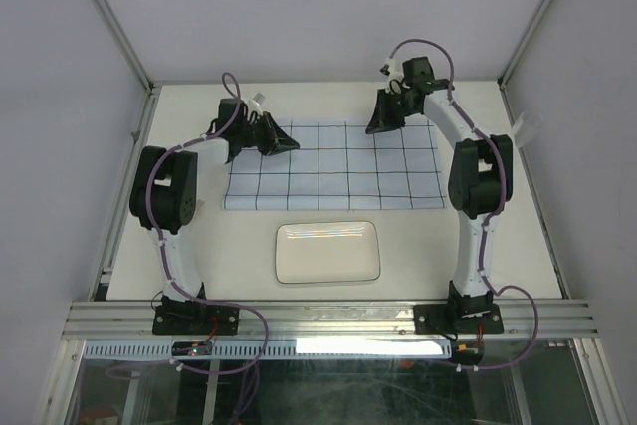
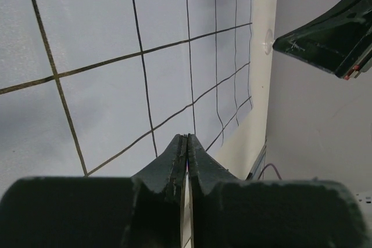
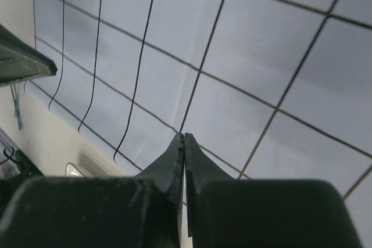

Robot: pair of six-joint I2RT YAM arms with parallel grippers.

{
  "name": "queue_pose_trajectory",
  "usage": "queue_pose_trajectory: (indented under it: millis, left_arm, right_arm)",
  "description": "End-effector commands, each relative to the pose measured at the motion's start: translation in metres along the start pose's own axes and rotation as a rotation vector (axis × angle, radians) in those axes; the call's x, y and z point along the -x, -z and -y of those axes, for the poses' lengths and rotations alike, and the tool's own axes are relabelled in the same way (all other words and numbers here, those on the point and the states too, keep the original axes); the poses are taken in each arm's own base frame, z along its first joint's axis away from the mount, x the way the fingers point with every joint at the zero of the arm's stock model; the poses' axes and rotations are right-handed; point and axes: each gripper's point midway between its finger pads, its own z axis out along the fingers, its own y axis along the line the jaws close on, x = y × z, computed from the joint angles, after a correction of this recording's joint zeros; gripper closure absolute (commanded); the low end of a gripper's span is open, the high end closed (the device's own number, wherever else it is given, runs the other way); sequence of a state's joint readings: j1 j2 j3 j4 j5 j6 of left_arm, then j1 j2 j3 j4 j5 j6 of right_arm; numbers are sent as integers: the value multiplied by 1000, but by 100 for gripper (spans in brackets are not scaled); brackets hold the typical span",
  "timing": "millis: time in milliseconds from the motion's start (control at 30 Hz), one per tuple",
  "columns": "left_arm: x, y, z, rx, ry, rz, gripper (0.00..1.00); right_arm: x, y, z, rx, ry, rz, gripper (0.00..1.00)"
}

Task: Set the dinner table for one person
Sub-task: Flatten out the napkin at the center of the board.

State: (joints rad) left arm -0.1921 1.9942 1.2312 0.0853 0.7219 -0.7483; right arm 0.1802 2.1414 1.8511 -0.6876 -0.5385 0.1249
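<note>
The dinner table (image 1: 229, 256) is a cream-white top with aluminium rails. A pale-blue cloth (image 1: 333, 166) with dark grid lines lies flat across its far half. My left gripper (image 1: 289, 144) is above the cloth, left of centre. In the left wrist view its jaws (image 2: 187, 139) are almost shut above the cloth, with no fabric between the tips. My right gripper (image 1: 373, 129) is at the far edge, right of centre. Its jaws (image 3: 184, 136) are shut over the cloth (image 3: 244, 56). Whether they pinch it does not show.
A white rectangular plate (image 1: 327, 252) lies on the bare table in front of the cloth, between the two arm bases. Grey walls and metal posts close in the table on the left, right and far sides. Each wrist view shows the other gripper (image 2: 325, 39) (image 3: 23, 62) nearby.
</note>
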Motion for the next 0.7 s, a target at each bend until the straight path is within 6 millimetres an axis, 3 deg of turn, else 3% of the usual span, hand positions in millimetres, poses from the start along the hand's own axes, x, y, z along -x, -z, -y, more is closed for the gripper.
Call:
queue_pose_trajectory:
  millis: [0,133,267,433,667]
  left_arm:
    - [-11,6,57,-103,-107,-16,96]
    - [-44,-9,54,-67,-123,-103,96]
    - [-75,-17,40,-25,-138,-171,96]
    - [-97,-20,14,33,-141,-211,96]
    - [-112,-20,10,47,-155,-221,97]
  right_arm:
    - [-31,3,-42,94,79,-123,100]
    - [-61,-2,-66,137,100,-210,100]
    - [-95,-11,-76,148,112,-286,100]
    - [-129,-18,-90,195,114,-329,100]
    - [-152,-23,-105,209,116,-347,100]
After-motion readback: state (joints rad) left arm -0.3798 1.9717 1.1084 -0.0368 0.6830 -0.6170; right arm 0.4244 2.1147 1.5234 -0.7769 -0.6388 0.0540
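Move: Both my closed hands hang over the far half of the spread napkin, the left roughly 7 cm above it, the right roughly 10. The middle of its near edge lies about 15 cm back and 10 cm right of my left hand, and about 20 cm back and 10 cm left of my right. The tray's middle is about 10 cm nearer me than that edge, and 2 cm left of its middle. I draw both closed hands back over the napkin towards the middle of its near edge while closing them on each other. My right leads, about 16 cm back, then increasingly down 8 cm and also left, tipping its fingers down and turning counter-clockwise some 20 degrees; my left goes back about 9 cm, first rightwards, then sinking 5 cm, turning slightly clockwise. ##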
